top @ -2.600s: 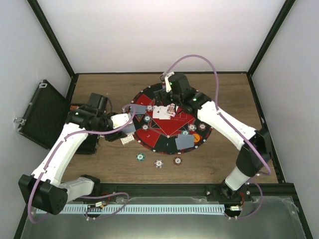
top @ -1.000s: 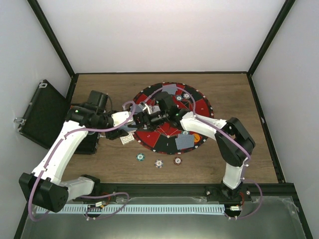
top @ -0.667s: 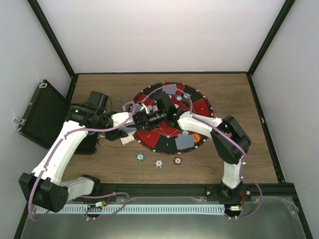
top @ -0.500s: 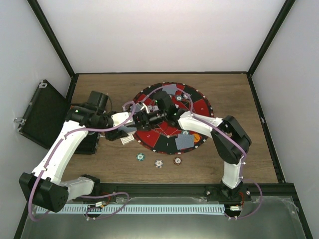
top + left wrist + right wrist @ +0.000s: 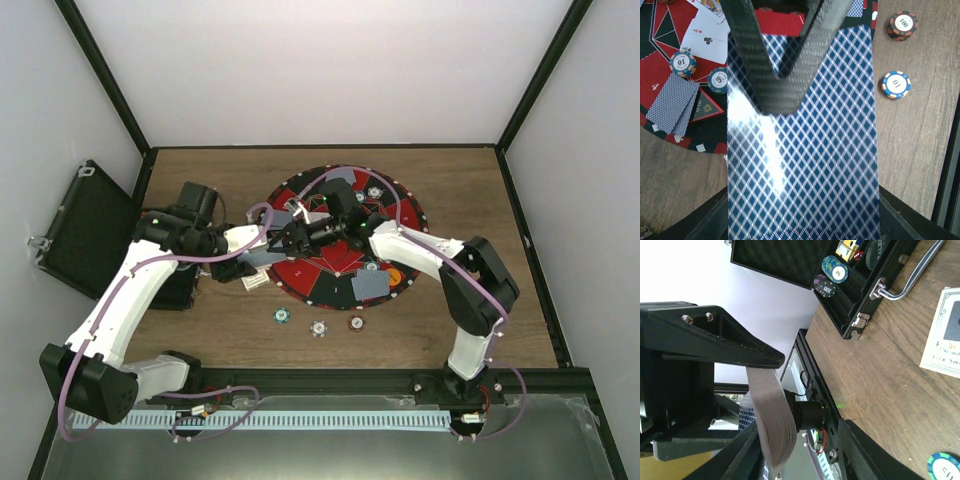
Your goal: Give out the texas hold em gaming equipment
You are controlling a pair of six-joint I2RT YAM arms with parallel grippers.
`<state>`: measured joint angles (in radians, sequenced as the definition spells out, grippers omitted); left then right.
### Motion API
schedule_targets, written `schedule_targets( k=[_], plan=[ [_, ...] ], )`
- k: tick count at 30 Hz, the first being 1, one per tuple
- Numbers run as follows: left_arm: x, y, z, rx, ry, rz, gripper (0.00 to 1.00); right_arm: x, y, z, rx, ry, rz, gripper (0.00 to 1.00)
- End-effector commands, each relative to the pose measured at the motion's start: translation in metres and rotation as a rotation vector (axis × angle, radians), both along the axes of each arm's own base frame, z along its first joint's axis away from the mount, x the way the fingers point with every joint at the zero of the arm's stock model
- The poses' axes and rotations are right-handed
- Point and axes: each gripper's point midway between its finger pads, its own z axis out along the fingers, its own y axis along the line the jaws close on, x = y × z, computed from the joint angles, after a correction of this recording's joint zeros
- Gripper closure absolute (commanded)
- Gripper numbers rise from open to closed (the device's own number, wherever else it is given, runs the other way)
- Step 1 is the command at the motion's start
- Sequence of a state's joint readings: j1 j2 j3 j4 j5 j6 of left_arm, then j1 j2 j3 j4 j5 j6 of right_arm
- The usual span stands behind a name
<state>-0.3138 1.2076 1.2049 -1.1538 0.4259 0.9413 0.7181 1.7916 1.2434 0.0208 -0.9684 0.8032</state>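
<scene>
My left gripper (image 5: 805, 222) is shut on a deck of blue diamond-backed playing cards (image 5: 805, 165), held over the round mat's (image 5: 345, 265) left edge. The deck (image 5: 265, 258) points toward my right gripper (image 5: 293, 235), whose dark fingers (image 5: 782, 85) lie across its far end. In the right wrist view the bent deck edge (image 5: 772, 425) sits by one finger of the right gripper (image 5: 800, 455); the jaws stand apart. Face-down cards (image 5: 370, 285) and chips (image 5: 682, 62) lie on the mat. Three chips (image 5: 318, 328) rest on the wood in front.
The open black case (image 5: 85, 230) stands at the left with chips (image 5: 832, 272) in its slots. A white printed card (image 5: 942, 340) lies on the wood beside it. Face-up cards (image 5: 705, 37) lie on the mat.
My right gripper swung from the mat's middle over to the deck's end, and its jaws have narrowed. The left arm and its deck have stayed put.
</scene>
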Motion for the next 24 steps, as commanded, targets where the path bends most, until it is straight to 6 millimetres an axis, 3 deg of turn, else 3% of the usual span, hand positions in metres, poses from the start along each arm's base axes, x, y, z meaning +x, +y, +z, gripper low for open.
schedule_targets(
  k=[1,12,19,24],
  plan=[
    [-0.003,-0.010,0.023,-0.068,-0.030,-0.034,0.94,0.021,-0.024,-0.020,-0.092,0.029,-0.126,0.61],
    [0.000,-0.010,0.020,-0.063,-0.025,-0.027,0.94,0.008,-0.030,0.032,0.028,0.010,-0.112,0.99],
    [0.000,-0.007,0.015,-0.046,-0.029,-0.020,0.94,0.012,-0.053,0.047,0.079,0.024,-0.142,0.99],
    [-0.001,-0.005,0.011,-0.036,-0.029,-0.019,0.94,0.041,-0.094,0.040,0.052,0.017,-0.236,0.99]
  ],
)
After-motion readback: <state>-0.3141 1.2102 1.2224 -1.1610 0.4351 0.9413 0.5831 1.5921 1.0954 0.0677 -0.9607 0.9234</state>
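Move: The deck's top card, already slid partly out towards the right arm, has its middle about 3 cm to the left of the right hand and 1 cm back, near its height; its free edge lies at those fingers. The left hand grips the deck, that card's middle being roughly 3 cm to its right, 1 cm ahead and a little below. From the right hand, some 19 cm down, the white card box stands 7 cm left and 3 cm back, the teal chip 1 cm left and 12 cm back, and the cards dealt on the mat 2 cm left and 11 cm ahead. The top card's protruding edge is pinched as the right fingers close from nearly half open to shut while drawing away to the right, about 6 cm in all, with some 3 cm of rise and a 2 cm drift forward. The hand turns about 10 degrees clockwise, pulling the card off over the mat, faster at the end; the left hand keeps the deck gripped, nearly still. ##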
